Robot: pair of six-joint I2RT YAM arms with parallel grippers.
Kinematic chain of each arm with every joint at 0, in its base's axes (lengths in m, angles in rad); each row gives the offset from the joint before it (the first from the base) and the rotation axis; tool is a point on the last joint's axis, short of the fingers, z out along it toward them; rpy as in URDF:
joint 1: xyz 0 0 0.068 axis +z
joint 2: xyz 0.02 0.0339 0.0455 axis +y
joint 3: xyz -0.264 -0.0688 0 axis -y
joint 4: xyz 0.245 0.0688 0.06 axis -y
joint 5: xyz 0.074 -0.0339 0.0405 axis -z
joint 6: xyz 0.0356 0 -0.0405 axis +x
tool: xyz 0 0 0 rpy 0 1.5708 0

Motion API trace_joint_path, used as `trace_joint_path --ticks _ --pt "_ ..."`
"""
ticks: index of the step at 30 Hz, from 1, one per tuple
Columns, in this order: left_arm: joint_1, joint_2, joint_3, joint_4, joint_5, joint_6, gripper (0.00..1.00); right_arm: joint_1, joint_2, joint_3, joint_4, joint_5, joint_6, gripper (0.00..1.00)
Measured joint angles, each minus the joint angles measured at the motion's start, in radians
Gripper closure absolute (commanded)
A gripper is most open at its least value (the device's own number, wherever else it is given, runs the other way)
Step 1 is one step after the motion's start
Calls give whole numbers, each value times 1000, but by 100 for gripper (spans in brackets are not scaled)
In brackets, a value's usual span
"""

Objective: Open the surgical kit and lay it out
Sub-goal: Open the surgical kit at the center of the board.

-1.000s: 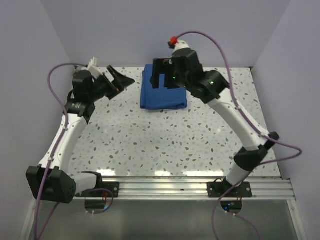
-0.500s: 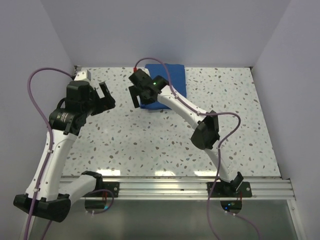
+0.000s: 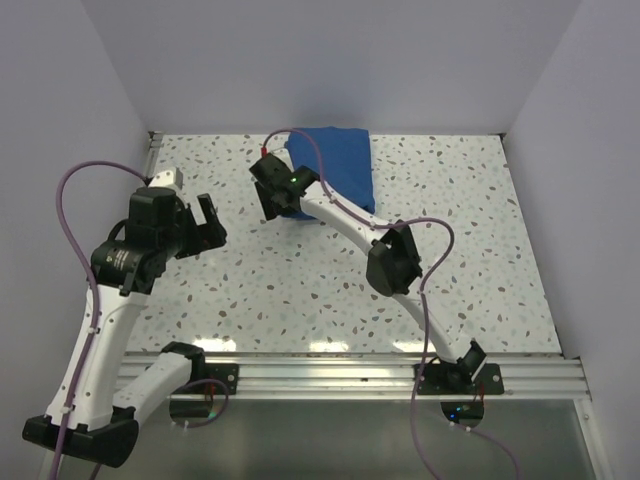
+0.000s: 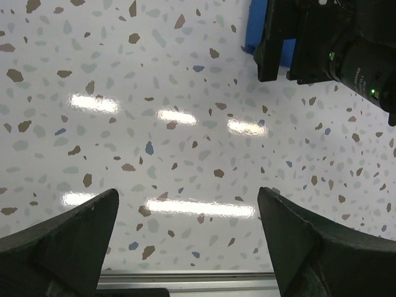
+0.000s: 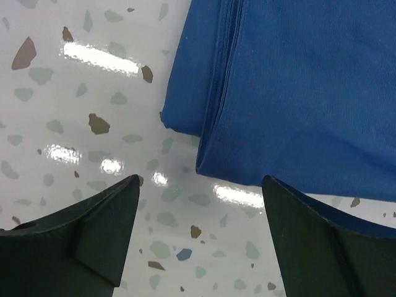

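The surgical kit [image 3: 338,162] is a folded royal-blue cloth bundle lying at the back middle of the speckled table. In the right wrist view its layered folded edges [image 5: 291,86] fill the upper right. My right gripper [image 3: 278,207] hovers low at the bundle's near-left corner. Its jaws are open, with the cloth corner just beyond the fingertips and only bare table between them [image 5: 201,179]. My left gripper [image 3: 200,228] hangs open over bare table [image 4: 187,190] to the left of the bundle. A strip of blue cloth [image 4: 255,31] and the right gripper [image 4: 309,43] show at its view's upper right.
Pale walls close in the table at the back and on both sides. A metal rail [image 3: 340,372] with both arm bases runs along the near edge. Purple cables [image 3: 80,190] loop off each arm. The right arm's elbow [image 3: 392,262] hangs over the table's middle.
The right arm swung from above the bundle down to its near-left corner. The left arm drew back toward the near left, and its gripper now points down at the table.
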Motion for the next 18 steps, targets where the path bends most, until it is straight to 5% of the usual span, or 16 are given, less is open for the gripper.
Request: trace_joint_path --ticks 13,18 --pt "-53 50 -22 -12 29 12 4 -17 87 13 65 62 6 44" --pt "-78 59 -23 -12 30 18 4 -26 107 13 68 76 10 77"
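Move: The surgical kit's folded flap corner, its near left one, lies about 3 cm ahead of the right hand, 1 cm to its right and 5 cm below. At much the same height, the lower layer's corner pokes out about 6 cm ahead and 1 cm left of that hand, and the kit's middle is some 14 cm ahead and 11 cm right. From the left hand the flap corner is roughly 22 cm ahead, 16 cm right and 20 cm lower. Right hand sinks about 5 cm and forward, fingers closing on the flap corner; left drifts right and down. ##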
